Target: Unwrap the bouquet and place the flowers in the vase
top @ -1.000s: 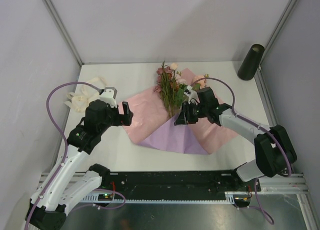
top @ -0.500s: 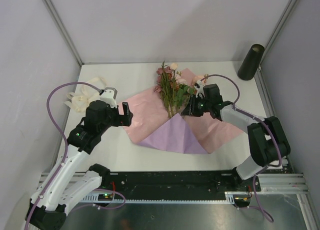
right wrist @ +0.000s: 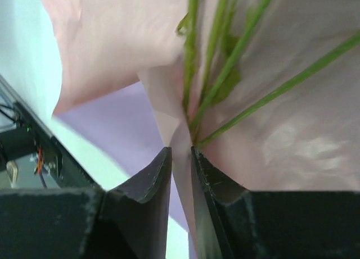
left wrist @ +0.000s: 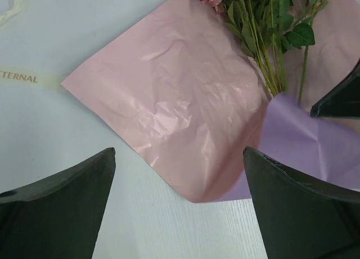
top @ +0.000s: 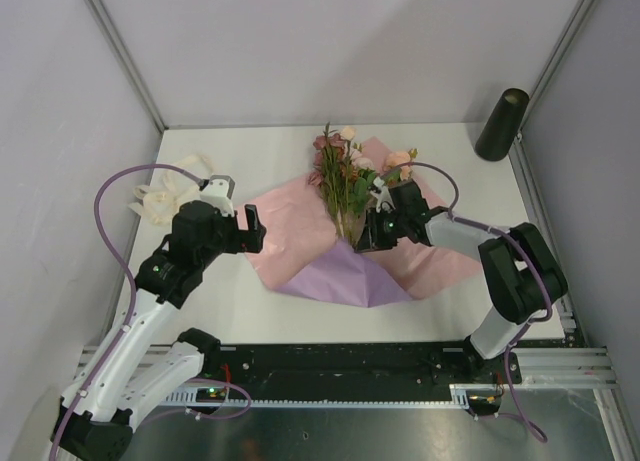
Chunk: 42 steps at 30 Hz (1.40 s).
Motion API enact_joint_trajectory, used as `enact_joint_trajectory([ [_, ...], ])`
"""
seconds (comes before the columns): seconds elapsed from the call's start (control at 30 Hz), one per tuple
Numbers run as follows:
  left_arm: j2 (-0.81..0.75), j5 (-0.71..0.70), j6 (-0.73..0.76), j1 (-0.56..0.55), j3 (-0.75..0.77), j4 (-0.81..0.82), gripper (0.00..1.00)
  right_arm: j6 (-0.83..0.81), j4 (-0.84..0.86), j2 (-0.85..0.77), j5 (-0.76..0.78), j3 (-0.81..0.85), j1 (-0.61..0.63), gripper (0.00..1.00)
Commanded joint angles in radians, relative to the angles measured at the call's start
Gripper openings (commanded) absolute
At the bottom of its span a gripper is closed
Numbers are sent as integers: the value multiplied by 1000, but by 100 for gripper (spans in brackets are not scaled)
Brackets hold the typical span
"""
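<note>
The bouquet lies unwrapped at the table's middle. Its flowers rest on the spread pink paper, with a lilac sheet at the near corner. In the right wrist view the green stems meet just beyond my right gripper. That gripper is nearly shut around a raised fold of the pink paper at the stem ends. My left gripper hangs open over the paper's left corner, holding nothing. The black vase stands at the far right corner.
The cream ribbon lies bunched at the left edge, and a printed strip of it shows in the left wrist view. The right gripper's tip shows there too. Grey walls enclose the table on three sides.
My right gripper has slid left to the base of the stems and narrowed its jaws around a fold of paper. The left arm has not moved.
</note>
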Motion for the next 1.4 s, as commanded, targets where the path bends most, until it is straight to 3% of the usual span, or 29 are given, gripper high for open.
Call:
enact_joint_trajectory([
  [0.0,-3,-4,18,5,1,10,100,-37,-58,-76,-98,15,42,25],
  [0.33,15,14,13,6,4,10,100,-25,-127,-266,-142,-59,130,26],
  [0.6,46,41,-3,5,8,11,100,63,-43,-397,-185,-61,132,26],
  [0.7,103,158,-24,5,32,13,100,78,-28,-415,-187,-61,132,25],
  [0.87,165,344,-106,4,48,30,99,90,-18,-449,3,-58,60,24],
  [1.1,170,336,-148,4,6,45,99,92,56,-325,54,-48,-112,23],
  [1.37,92,246,-86,5,-24,41,99,58,76,-133,75,-44,-139,23],
])
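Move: Under the right gripper lies the purple flap, at its fold's tip; the flap's middle is some 6 cm back, 4 cm to the left and about 3 cm below. The stem ends are roughly 4 cm ahead and 4 cm left, with the flower heads about 25 cm ahead and 4 cm left. From the left gripper the flap's middle lies about 20 cm right, 2 cm back and 18 cm below. Sweep the right gripper, fingers nearly shut, back off the flap's tip, rising some 12 cm as it drifts left. Then swing it forward about 12 cm and to the right, and sink it to hover just right of the flap's tip. Meanwhile bring the open left gripper about 5 cm right and slightly lower, tipping its fingers down. ##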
